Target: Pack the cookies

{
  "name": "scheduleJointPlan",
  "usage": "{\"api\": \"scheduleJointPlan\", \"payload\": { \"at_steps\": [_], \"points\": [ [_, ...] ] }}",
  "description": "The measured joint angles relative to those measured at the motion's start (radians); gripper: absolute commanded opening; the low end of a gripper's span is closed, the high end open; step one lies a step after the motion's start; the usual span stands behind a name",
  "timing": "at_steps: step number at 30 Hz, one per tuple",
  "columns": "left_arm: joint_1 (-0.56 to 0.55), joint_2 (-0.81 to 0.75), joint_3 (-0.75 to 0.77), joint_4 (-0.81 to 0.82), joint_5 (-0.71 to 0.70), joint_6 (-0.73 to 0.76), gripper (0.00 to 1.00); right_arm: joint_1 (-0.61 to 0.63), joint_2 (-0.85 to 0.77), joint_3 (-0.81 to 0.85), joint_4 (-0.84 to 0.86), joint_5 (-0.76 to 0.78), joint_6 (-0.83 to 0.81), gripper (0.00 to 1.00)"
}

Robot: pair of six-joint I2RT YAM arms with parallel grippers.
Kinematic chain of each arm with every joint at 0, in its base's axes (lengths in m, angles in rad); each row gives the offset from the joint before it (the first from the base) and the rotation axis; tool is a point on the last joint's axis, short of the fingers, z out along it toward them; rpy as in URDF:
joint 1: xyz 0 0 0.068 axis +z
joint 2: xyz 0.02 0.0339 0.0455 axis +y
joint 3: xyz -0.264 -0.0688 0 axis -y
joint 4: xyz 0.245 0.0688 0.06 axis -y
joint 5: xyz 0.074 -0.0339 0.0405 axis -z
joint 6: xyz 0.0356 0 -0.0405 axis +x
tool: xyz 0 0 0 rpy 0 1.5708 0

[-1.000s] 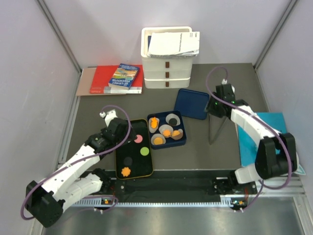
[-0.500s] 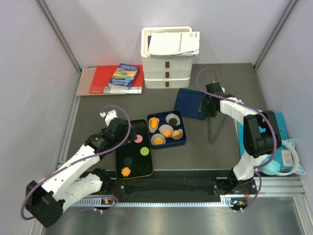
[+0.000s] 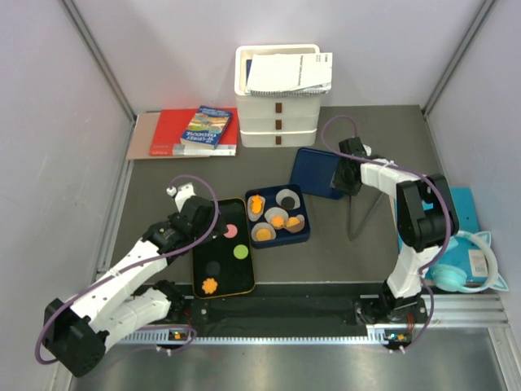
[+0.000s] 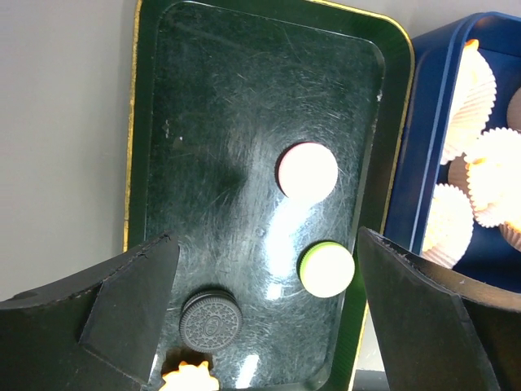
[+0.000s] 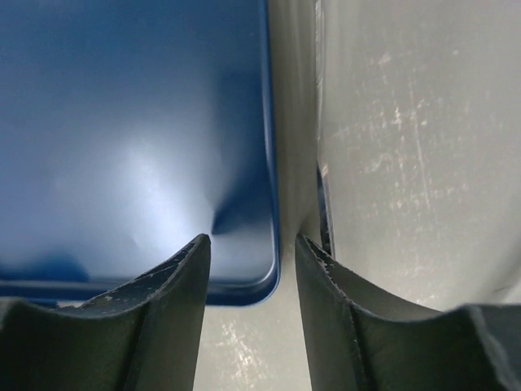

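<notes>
Four cookies lie on the black tray: pink, green, black and orange. The left wrist view shows the pink, green, black and orange ones. My left gripper is open and empty above the tray; it is at the tray's far left corner. The blue box holds white paper cups with orange cookies. My right gripper is open, its jaws either side of the blue lid's right edge.
A white stack of drawers with papers on top stands at the back. Books lie at the back left. A thin black stand is right of the box. A teal pad and headphones lie at the right edge.
My right arm has lowered its gripper to the blue lid's right edge, uncovering the headphones. The left arm and the cookies have not moved.
</notes>
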Motion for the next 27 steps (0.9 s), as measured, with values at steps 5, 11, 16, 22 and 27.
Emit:
{"api": "scheduleJointPlan", "payload": {
  "at_steps": [5, 11, 16, 22, 27],
  "points": [
    [0.000, 0.004, 0.002, -0.007, -0.010, 0.002, 0.95, 0.000, 0.014, 0.006, 0.022, 0.018, -0.006, 0.26],
    [0.000, 0.004, 0.004, -0.009, -0.013, 0.003, 0.95, 0.000, 0.015, 0.005, 0.026, 0.032, -0.012, 0.16],
    [0.000, 0.004, 0.012, -0.015, -0.022, 0.003, 0.95, 0.000, 0.007, 0.005, 0.015, 0.054, -0.014, 0.10],
    [0.000, 0.004, 0.028, -0.015, -0.040, 0.009, 0.95, 0.000, -0.073, 0.005, -0.009, 0.075, -0.021, 0.08],
    [0.000, 0.007, 0.032, -0.014, -0.042, 0.014, 0.95, 0.000, -0.134, 0.005, -0.020, 0.089, -0.026, 0.19]
  ]
}}
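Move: The right fingers, half open, already straddle the right rim of the blue lid by its near corner. The lid's middle lies about 6 cm ahead and 7 cm to the left, about 1 cm below. Metal tongs lie beside it, their middle some 6 cm right of the hand and 4 cm back; the cookie box is about 17 cm left and 6 cm back. From the left hand, the lid is roughly 23 cm ahead, 26 cm right and 9 cm lower. At the blue lid's near right corner, the right fingers squeeze almost fully shut around the place of the rim, staying low and creeping less than 1 cm forward and a little right. Then the hand rises about 5 cm, away from the lid, its fingers swinging some 10 degrees farther forward and easing open a touch at the end; no rim is left between them. ##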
